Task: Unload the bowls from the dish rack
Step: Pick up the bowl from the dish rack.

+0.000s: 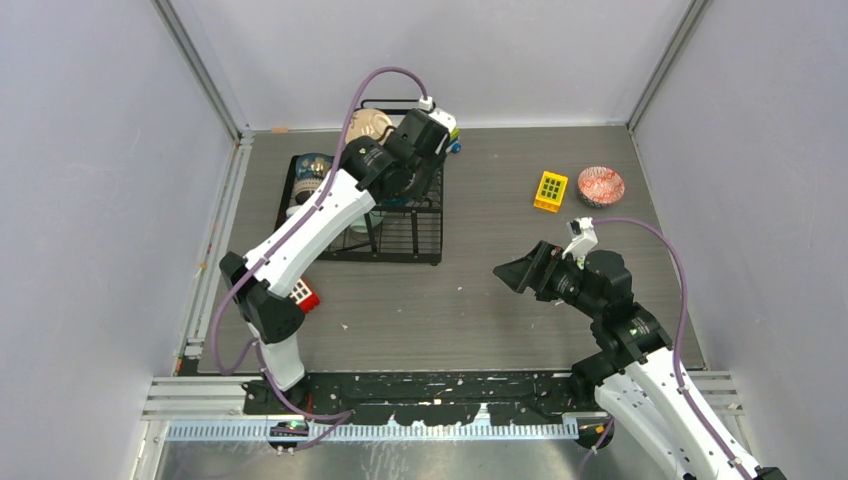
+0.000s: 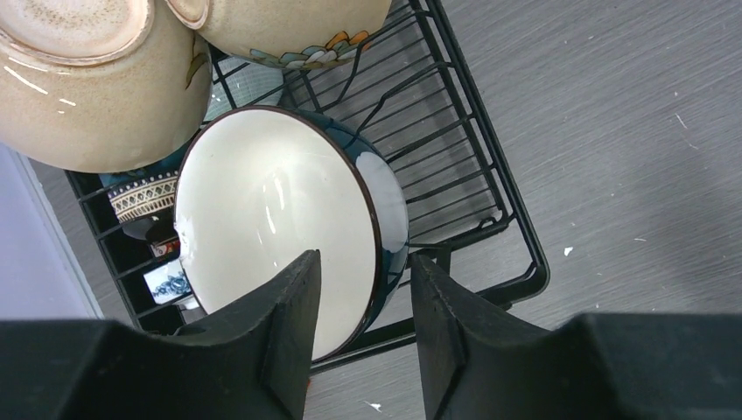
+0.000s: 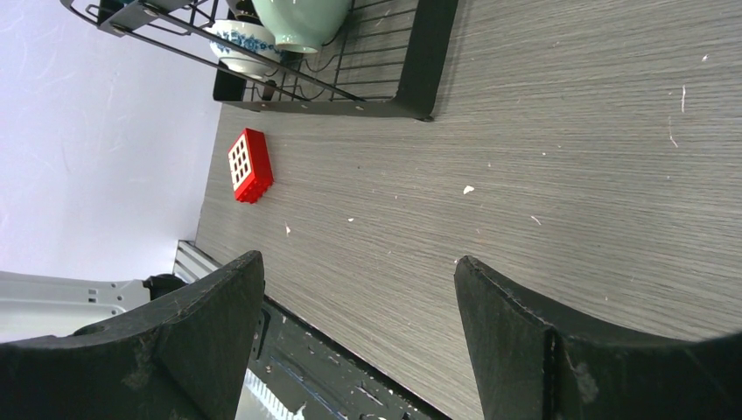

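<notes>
The black wire dish rack (image 1: pixel 400 240) stands at the back left of the table. In the left wrist view a teal bowl (image 2: pixel 271 201) with a white inside stands on edge in the dish rack (image 2: pixel 490 201). My left gripper (image 2: pixel 363 258) straddles its rim, one finger inside and one against the outer wall, with a gap left. Two cream bowls (image 2: pixel 96 96) (image 2: pixel 289 31) lean above it. A pale green bowl (image 3: pixel 302 22) and a blue-and-white one (image 3: pixel 241 44) also sit in the rack. My right gripper (image 1: pixel 515 275) hovers open over bare table, with nothing between its fingers.
A red-patterned bowl (image 1: pixel 600 185) sits on the table at the back right, beside a yellow block (image 1: pixel 550 190). A red block (image 1: pixel 305 296) lies near the left arm's elbow, in front of the rack. Grey walls close in the table on three sides.
</notes>
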Motion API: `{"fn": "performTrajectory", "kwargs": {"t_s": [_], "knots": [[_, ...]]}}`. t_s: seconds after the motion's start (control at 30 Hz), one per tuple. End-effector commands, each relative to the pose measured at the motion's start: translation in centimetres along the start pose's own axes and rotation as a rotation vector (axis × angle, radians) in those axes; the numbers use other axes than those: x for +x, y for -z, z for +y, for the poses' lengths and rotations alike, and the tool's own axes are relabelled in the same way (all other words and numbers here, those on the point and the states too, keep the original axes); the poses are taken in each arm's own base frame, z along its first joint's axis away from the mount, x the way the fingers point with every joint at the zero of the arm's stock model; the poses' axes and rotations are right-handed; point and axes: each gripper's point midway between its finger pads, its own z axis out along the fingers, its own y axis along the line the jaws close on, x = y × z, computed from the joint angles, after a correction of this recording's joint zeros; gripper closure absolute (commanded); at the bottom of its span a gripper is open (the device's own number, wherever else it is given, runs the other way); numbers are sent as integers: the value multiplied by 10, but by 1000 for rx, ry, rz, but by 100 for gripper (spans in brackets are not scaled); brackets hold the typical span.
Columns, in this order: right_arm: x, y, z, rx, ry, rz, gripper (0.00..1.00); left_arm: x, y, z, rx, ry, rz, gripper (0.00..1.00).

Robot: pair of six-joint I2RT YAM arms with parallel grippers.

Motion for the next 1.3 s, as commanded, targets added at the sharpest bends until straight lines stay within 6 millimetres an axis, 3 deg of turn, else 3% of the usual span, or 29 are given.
{"fn": "performTrajectory", "kwargs": {"t_s": [0.0, 0.5, 0.73, 1.27], "knots": [[-12, 3, 13, -37, 34, -41, 17, -5, 2, 1, -2, -24, -8, 58], [-12, 4, 12, -29, 41, -43, 17, -6, -2, -6, 28, -28, -12, 88], [-13, 5, 12, -29, 43, -45, 16, -14, 12, -1, 29, -5, -64, 99], [-18, 5, 17, -33, 47, -52, 17, -51, 73, 16, 80, 102, -346, 100]]}}
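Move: The teal bowl leans on the rack's upper shelf with its near-right rim already between my open left fingers; its middle is about 4 cm ahead, 4 cm left and 3 cm below. Some 12 cm ahead of my left hand stand the two beige bowls, one about 7 cm left and the other 3 cm right, both slightly below hand height. From my idle right hand the teal bowl is roughly 20 cm ahead, 35 cm left and 6 cm higher. I close my left fingers on the near-right rim of the teal bowl, one outside and one in the white inside, settling about 1 cm down and 1 cm right as they pinch. Once the grip is set I keep it and draw upward, nearly 3 cm from the lowest point, easing back about 1 cm as the hand tips up slightly. ##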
